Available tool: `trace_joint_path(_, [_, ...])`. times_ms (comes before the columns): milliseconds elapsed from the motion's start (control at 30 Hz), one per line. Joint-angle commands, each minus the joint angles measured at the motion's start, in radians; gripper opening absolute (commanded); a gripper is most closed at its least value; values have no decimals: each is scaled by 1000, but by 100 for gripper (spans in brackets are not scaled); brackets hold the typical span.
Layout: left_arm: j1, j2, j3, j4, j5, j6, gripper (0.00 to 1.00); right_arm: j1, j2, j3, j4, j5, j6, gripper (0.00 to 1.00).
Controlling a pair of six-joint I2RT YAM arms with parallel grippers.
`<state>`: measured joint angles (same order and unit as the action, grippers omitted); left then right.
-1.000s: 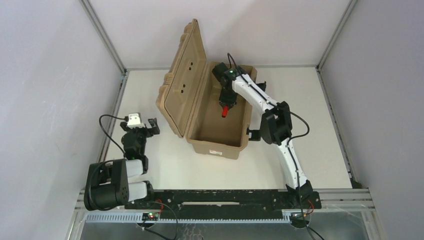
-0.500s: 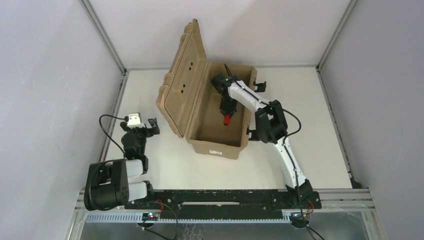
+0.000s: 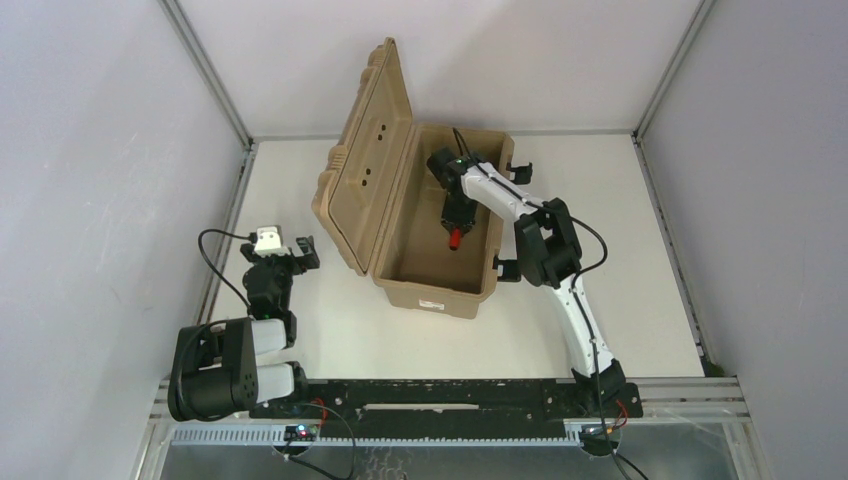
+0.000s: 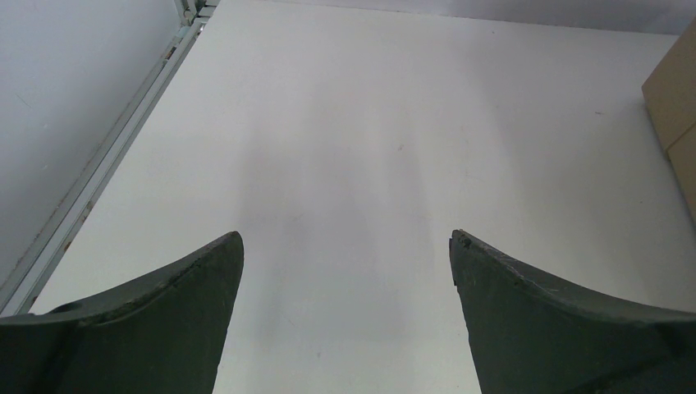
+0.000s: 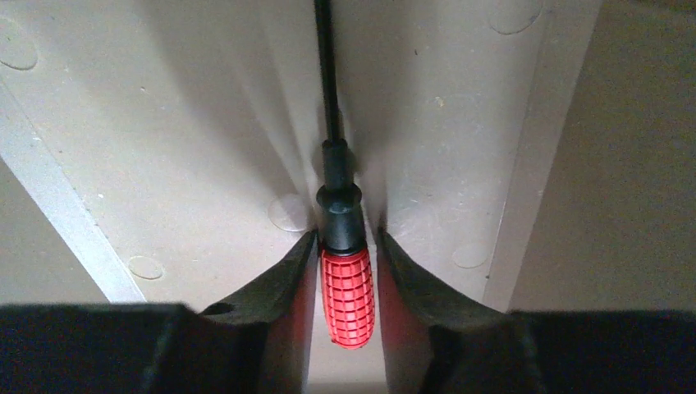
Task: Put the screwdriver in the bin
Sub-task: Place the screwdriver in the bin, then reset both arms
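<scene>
The bin (image 3: 430, 297) is a tan box standing open on the table, its ribbed lid (image 3: 368, 150) tipped up to the left. My right gripper (image 3: 456, 222) reaches down inside it, slightly open around the screwdriver (image 3: 455, 239). In the right wrist view the red gridded handle (image 5: 347, 287) sits between the two dark fingers of this gripper (image 5: 345, 235), very close on both sides. The thin dark shaft (image 5: 327, 74) runs away along the bin's floor (image 5: 205, 148). My left gripper (image 3: 300, 250) rests open over bare table, left of the bin.
The bin's walls close in on both sides of the right gripper. A corner of the tan bin (image 4: 677, 107) shows at the right edge of the left wrist view. Metal frame rails (image 3: 225, 220) border the table.
The right arm has sunk deeper into the bin, carrying the screwdriver down toward the floor. The left arm has not moved.
</scene>
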<state>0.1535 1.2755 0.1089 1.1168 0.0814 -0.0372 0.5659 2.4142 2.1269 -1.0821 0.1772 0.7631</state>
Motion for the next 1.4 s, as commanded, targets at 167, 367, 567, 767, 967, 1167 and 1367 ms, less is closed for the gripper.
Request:
trace_joint_path(167, [-5, -15, 38, 32, -5, 0, 100, 4, -117, -8, 10, 8, -27, 73])
trace_joint_path(367, [-5, -15, 39, 32, -5, -1, 100, 20, -198, 19, -1, 12, -42, 91])
trace_joint_path(567, [-6, -15, 39, 32, -6, 0, 100, 46, -264, 96, -46, 34, -65, 100])
trace_joint_path(767, [-6, -15, 39, 31, -5, 0, 100, 62, -337, 146, -58, 50, -98, 100])
trace_joint_path(967, [-5, -15, 40, 32, -5, 0, 100, 67, -440, 137, -46, 95, -154, 100])
trace_joint_path(1167, [-6, -15, 39, 32, -5, 0, 100, 60, -593, -1, 53, 157, -222, 100])
trace_joint_path(1367, [-6, -15, 39, 32, -5, 1, 100, 8, -796, -263, 204, 179, -293, 100])
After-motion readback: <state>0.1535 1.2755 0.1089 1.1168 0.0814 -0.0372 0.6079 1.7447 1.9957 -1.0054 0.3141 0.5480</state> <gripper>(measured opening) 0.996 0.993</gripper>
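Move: The screwdriver lies on the bin floor between the right hand's barely parted pads, its middle about 1 cm ahead of that hand and level with it sideways. The bin's right rim stands some 6 cm to the right, straight abreast and roughly 12 cm up; the near latch is about 8 cm right and 7 cm back, similarly high. From the left hand, the screwdriver is about 32 cm right, 6 cm ahead and 9 cm lower. The right hand opens wide, freeing the screwdriver, and rises about 27 cm out of the bin, fingers tilting forward. ##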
